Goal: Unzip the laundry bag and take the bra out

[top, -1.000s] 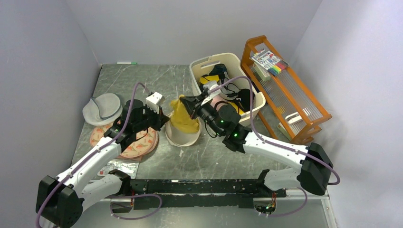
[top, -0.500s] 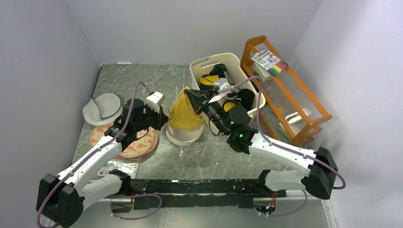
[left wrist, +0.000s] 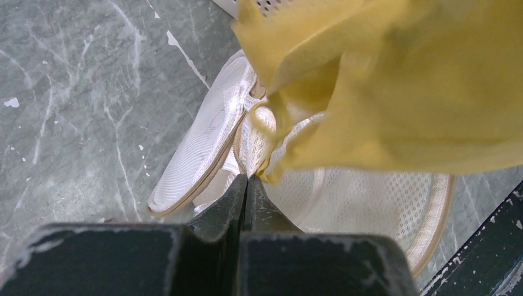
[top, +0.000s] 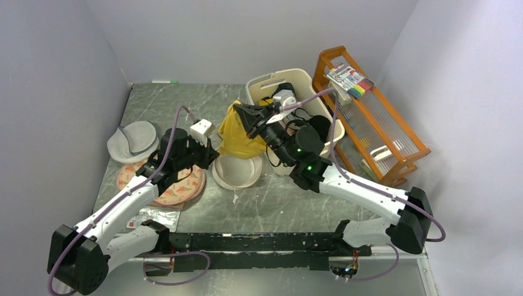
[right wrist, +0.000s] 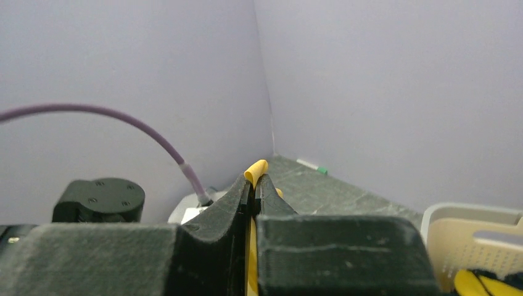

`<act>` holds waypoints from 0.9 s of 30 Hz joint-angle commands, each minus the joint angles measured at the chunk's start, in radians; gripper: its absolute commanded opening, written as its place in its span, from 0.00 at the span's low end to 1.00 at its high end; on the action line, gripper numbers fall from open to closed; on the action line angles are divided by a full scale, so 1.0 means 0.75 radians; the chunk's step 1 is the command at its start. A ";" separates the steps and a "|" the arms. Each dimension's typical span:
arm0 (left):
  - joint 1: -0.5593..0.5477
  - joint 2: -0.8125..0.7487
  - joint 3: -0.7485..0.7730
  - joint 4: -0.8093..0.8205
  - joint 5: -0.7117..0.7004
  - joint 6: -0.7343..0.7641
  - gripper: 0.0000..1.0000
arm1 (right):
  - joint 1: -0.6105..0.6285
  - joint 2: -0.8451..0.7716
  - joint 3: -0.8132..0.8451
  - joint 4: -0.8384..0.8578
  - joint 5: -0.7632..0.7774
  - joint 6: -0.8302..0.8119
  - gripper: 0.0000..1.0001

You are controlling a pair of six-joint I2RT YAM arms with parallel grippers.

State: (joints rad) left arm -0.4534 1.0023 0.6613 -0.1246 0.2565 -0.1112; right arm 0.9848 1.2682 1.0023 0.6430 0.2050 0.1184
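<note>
The cream-white mesh laundry bag [top: 237, 171] lies unzipped on the table, its flap folded open [left wrist: 203, 148]. My left gripper [top: 210, 157] is at the bag's left edge, shut on its rim [left wrist: 247, 177]. The mustard-yellow bra [top: 240, 132] hangs above the bag's far side, lifted clear of the opening, and fills the upper right of the left wrist view [left wrist: 419, 92]. My right gripper [top: 242, 111] is shut on its top edge. A yellow fold pokes out between the tips [right wrist: 254, 179].
A pink bag printed with orange-red shapes [top: 176, 185] lies under my left arm, with a grey round bag [top: 132, 140] behind it. A cream basket [top: 290, 75] of clothes and an orange wooden rack [top: 370, 117] stand at the right. A foil packet [top: 154, 216] lies front left.
My right gripper has risen, drawing the bra up out of the bag. The left gripper has stayed on the bag's rim.
</note>
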 commanded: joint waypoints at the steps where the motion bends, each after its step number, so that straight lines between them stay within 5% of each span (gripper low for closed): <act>1: -0.003 0.017 0.060 -0.009 -0.035 0.021 0.07 | -0.002 -0.067 0.066 0.057 0.010 -0.095 0.00; 27: -0.004 0.050 0.088 -0.069 -0.073 0.028 0.07 | -0.002 -0.201 0.110 0.201 0.422 -0.766 0.00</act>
State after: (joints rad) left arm -0.4534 1.0306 0.6834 -0.1680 0.2195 -0.1070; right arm 0.9848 1.1275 1.0660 0.7361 0.4221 -0.3206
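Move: The right hand already has the yellow cloth pinched high up; the basket's middle lies about 11 cm ahead of this hand, 16 cm to its right and some 30 cm below. The open laundry bag is about 4 cm ahead, barely 1 cm left and 34 cm down, and the left gripper is level with the hand, 9 cm left and 25 cm lower. From the left hand, the basket is roughly 11 cm ahead, 26 cm right and 5 cm below. The right hand climbs about 10 cm and swings about 10 cm to its right, up and away from the laundry bag and sideways towards the basket, the sideways part quickening as it goes, with the yellow cloth still pinched and hanging from its shut fingers. Meanwhile its wrist tips the fingertips upward and turns clockwise, some 20 degrees each way, while the left fingers stay shut on the bag's zip edge and hold it nearly in place. ##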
